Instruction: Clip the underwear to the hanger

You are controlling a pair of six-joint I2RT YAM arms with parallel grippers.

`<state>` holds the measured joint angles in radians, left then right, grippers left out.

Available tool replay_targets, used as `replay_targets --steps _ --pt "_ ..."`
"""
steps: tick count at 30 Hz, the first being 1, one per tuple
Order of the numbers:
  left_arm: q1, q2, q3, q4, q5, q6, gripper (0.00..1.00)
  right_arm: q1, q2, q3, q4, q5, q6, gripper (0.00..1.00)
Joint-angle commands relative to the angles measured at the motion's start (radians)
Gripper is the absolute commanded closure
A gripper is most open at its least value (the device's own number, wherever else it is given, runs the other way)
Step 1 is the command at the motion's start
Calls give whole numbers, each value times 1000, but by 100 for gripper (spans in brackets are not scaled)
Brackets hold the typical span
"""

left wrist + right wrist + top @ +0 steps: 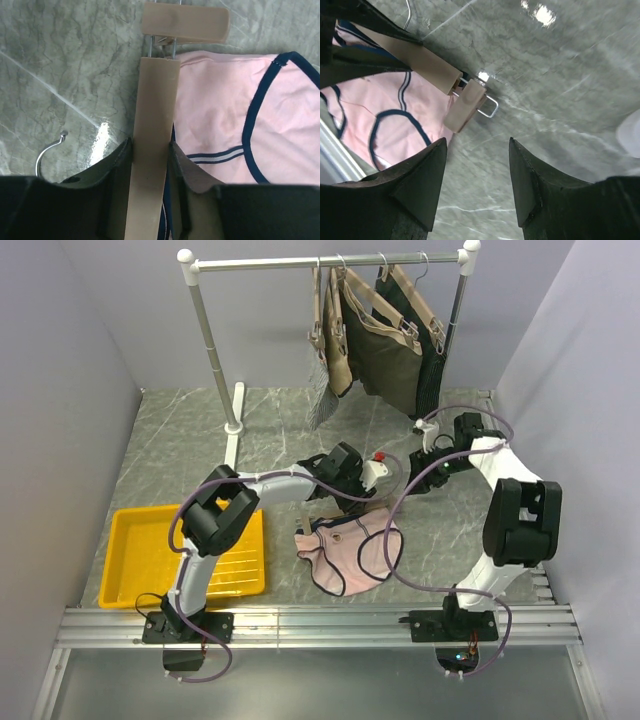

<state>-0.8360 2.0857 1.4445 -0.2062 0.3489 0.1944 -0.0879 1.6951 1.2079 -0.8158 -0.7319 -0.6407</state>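
Observation:
The pale pink underwear [345,552] with navy edging lies flat on the marble floor in front of the arms. My left gripper [150,147] is shut on the tan bar of the hanger [155,125], just above the underwear [225,110]. The bar's end clip [185,22] sits beyond the underwear's top edge, and the wire hook [50,150] lies to the left. My right gripper [477,150] is open and empty, hovering a little short of that clip [465,105], over bare floor beside the underwear [380,110]. In the top view the two grippers [365,480] [425,475] face each other.
A white clothes rack [330,260] at the back holds several tan hangers with dark olive garments [385,340]. Its upright and foot [235,425] stand left of centre. A yellow tray [170,555] lies at the front left. Walls close in on both sides.

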Motion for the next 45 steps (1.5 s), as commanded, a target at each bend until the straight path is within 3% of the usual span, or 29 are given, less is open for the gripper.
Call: replay_targets --steps 1,5,6,12,21,32,45 --pt "-6 11 39 -24 -40 8 78 -6 32 24 13 -34 111 40" --pt "-9 -18 10 7 -48 7 99 -21 89 44 -3 -57 165 44" --pt "-9 -38 4 14 -50 7 100 -27 110 59 -9 -67 173 46" --pt "-23 -134 -88 97 -93 19 100 -84 175 122 -46 -181 239 57" --pt "-54 -240 -188 189 -163 48 100 -85 205 113 -46 -320 300 58" --pt "-60 -257 -210 200 -183 57 100 -64 227 116 -100 -374 253 67" --pt "-61 -273 -213 199 -176 59 100 -24 233 97 -69 -360 260 67"
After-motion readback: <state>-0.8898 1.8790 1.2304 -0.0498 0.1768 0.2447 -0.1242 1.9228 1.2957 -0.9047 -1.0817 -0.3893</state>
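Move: The right hand, empty, faces the clip at the hanger's right end, about 6 cm to its left, 2 cm back and 5 cm below. The underwear's middle lies some 13 cm back and 14 cm left of the right hand, about 8 cm lower. The left hand already grips the bar; from it that clip is roughly 8 cm to the right and 2 cm ahead, and the hook is about 6 cm ahead, 1 cm left. The right hand dips about 2 cm and swings slightly forward, comes back up and then slides some 4 cm left towards the clip, its wrist tilting about 35 degrees so that the fingers point more squarely left and less steeply down, while their gap narrows by nearly half around the clip's wire end without shutting. The left hand keeps its grip on the bar, waits briefly, draws it a little left and lifts it about 4 cm, tilting its front side up by some 15 degrees, then holds it there for the right hand. ##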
